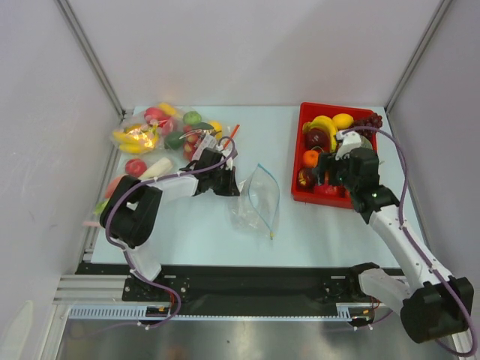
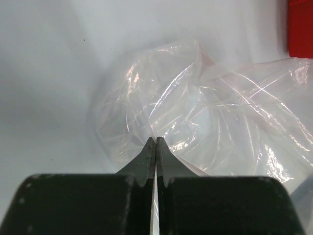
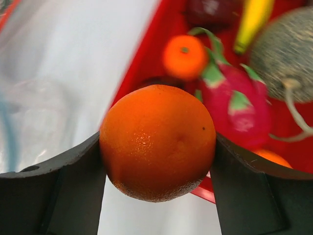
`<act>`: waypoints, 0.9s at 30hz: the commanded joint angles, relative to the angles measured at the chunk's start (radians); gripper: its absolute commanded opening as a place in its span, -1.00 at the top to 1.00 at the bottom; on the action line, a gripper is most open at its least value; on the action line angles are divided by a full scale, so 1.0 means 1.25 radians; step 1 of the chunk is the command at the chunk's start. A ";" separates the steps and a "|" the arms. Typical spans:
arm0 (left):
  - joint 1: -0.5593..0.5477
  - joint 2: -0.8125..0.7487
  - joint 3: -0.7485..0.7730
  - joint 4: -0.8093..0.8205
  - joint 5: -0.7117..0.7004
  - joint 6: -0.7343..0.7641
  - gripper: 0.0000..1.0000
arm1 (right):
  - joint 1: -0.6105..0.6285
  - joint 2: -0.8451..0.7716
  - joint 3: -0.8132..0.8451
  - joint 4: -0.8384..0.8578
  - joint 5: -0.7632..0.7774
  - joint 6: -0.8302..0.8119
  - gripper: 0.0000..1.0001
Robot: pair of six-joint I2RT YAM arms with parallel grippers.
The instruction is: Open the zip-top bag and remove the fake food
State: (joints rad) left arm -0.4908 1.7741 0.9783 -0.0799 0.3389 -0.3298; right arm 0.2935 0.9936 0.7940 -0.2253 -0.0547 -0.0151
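The clear zip-top bag [image 1: 255, 199] lies mid-table with its blue-green zip strip towards the right; I see no fruit in it. My left gripper [image 1: 227, 182] is at the bag's left end. In the left wrist view its jaws [image 2: 155, 140] are shut with a sliver of the bag's film [image 2: 210, 112] pinched between them. My right gripper [image 1: 324, 178] is over the left edge of the red tray [image 1: 304, 196]. It is shut on an orange fake fruit [image 3: 157, 142], held between both fingers above the tray's rim.
The red tray [image 3: 146, 58] holds a small orange [image 3: 185, 56], a pink dragon fruit [image 3: 234, 103], a netted melon [image 3: 286, 54], bananas and grapes. A heap of other bagged fruits [image 1: 161, 131] sits at the back left, with loose pieces [image 1: 136, 166] beside it.
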 commanded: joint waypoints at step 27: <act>-0.005 -0.073 0.000 -0.007 -0.012 0.023 0.99 | -0.328 0.334 0.128 -0.014 0.192 0.120 0.35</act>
State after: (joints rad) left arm -0.4915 1.7279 0.9775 -0.0925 0.3244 -0.3283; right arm -0.1062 1.3781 0.9070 -0.3012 0.1543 0.1181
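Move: The right hand already holds an orange. Its drop spot, in the red bin's near right part, is some 17 cm to the right, 4 cm ahead and 15 cm below. The orange already in the bin is about level ahead and 16 cm right; the dragon fruit 7 cm ahead, 10 cm right; the netted melon 14 cm ahead, 17 cm right. From the left hand, pinching the bag, that drop spot is roughly 40 cm right and 3 cm ahead. Swing the right gripper fast to the right across the red bin, about 17 cm and a little forward, turning it some 35 degrees clockwise; then, over the near right part, sink steeply and tip the fingers farther down, about 9 cm lower overall. Keep the orange clamped. Meanwhile raise the left hand barely 2 cm, still pinching the bag's edge. ##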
